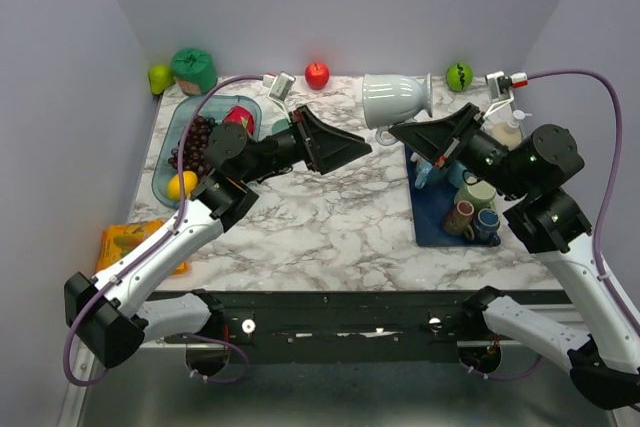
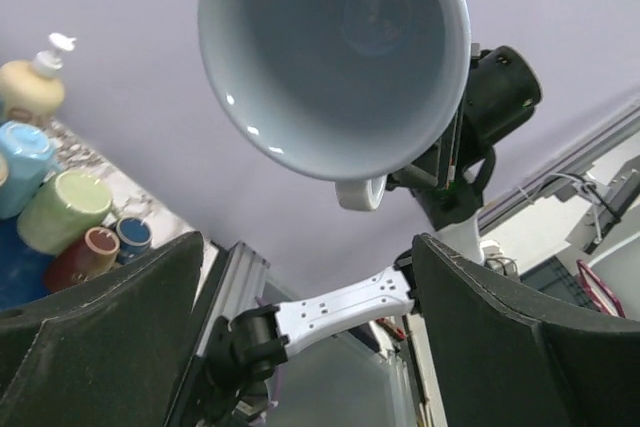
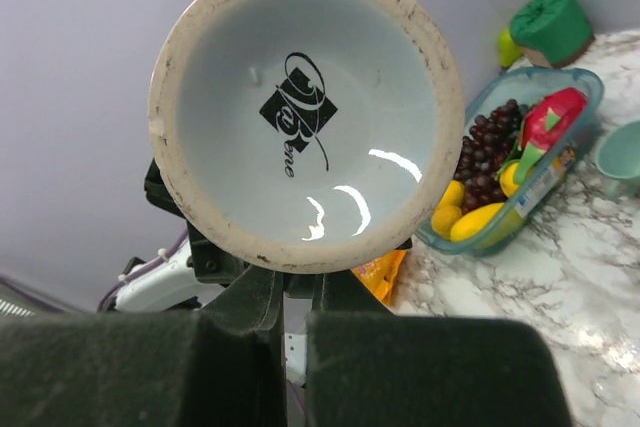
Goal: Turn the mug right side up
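The white mug hangs in the air on its side above the back middle of the table. Its mouth points left and its base points right. The left wrist view looks into its mouth, with the handle underneath. The right wrist view shows its base with a black logo. My right gripper is shut on the mug at the handle side, its jaws almost together below the base. My left gripper is wide open and empty, just left of and below the mug's mouth.
A blue tray at the right holds several cups, with a soap bottle behind it. A clear tub of fruit is at the left. A red apple, green apple and green pouch stand along the back. An orange packet lies front left.
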`<state>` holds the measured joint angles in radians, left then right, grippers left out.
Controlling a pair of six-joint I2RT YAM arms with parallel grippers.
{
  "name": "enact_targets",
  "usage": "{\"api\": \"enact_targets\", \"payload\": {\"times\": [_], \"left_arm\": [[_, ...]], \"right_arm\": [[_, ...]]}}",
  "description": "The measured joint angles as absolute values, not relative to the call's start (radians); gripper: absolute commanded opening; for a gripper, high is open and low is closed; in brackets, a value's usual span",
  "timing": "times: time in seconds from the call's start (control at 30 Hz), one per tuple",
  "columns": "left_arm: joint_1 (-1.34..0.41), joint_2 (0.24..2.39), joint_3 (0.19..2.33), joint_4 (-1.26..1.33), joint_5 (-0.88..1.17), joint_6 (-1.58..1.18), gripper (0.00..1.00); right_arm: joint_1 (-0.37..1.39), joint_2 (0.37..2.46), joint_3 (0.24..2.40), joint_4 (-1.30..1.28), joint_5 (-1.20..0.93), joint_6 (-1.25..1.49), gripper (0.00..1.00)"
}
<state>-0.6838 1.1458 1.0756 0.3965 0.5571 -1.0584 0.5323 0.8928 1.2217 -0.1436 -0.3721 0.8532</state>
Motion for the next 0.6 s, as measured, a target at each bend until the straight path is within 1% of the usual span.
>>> {"api": "enact_targets", "payload": {"times": [0.03,0.1,0.13,0.17,0.23,0.47,0.6], "left_arm": [[-0.688,1.149,1.081,0.408,0.555,-1.068,0.79],[-0.698,1.159,1.100,0.424,0.538,-1.112,0.73],[-0.702,1.162,1.107,0.429,0.528,-1.131,0.67],[-0.705,1.166,1.113,0.433,0.519,-1.150,0.65],[-0.709,1.172,1.122,0.437,0.503,-1.187,0.64],[-0.735,1.191,1.141,0.444,0.470,-1.229,0.63],[-0.754,1.193,1.150,0.445,0.445,-1.221,0.58]], "right_arm": [[0.536,0.893,1.222,-0.129,-0.379,0.856,0.01],[0.540,0.893,1.222,-0.104,-0.390,0.859,0.01],[0.542,0.893,1.222,-0.093,-0.395,0.860,0.01],[0.544,0.893,1.222,-0.082,-0.399,0.863,0.01],[0.546,0.893,1.222,-0.067,-0.403,0.863,0.01],[0.549,0.892,1.222,-0.046,-0.403,0.863,0.01],[0.549,0.893,1.222,-0.045,-0.400,0.864,0.01]]}}
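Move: The handle of the mug is the left hand's aim, about 4 cm to its right, 1 cm ahead and 3 cm up; the mug's body is some 5 cm ahead, 5 cm right and 5 cm up. The right fingers already pinch the handle, with the body about 4 cm ahead of that hand, level sideways and 4 cm above. The blue tray lies some 15 cm ahead, 20 cm right and 40 cm below the right hand. Left hand rises about 4 cm to the handle, partly closing; right keeps its pinch, rising some 2 cm. ##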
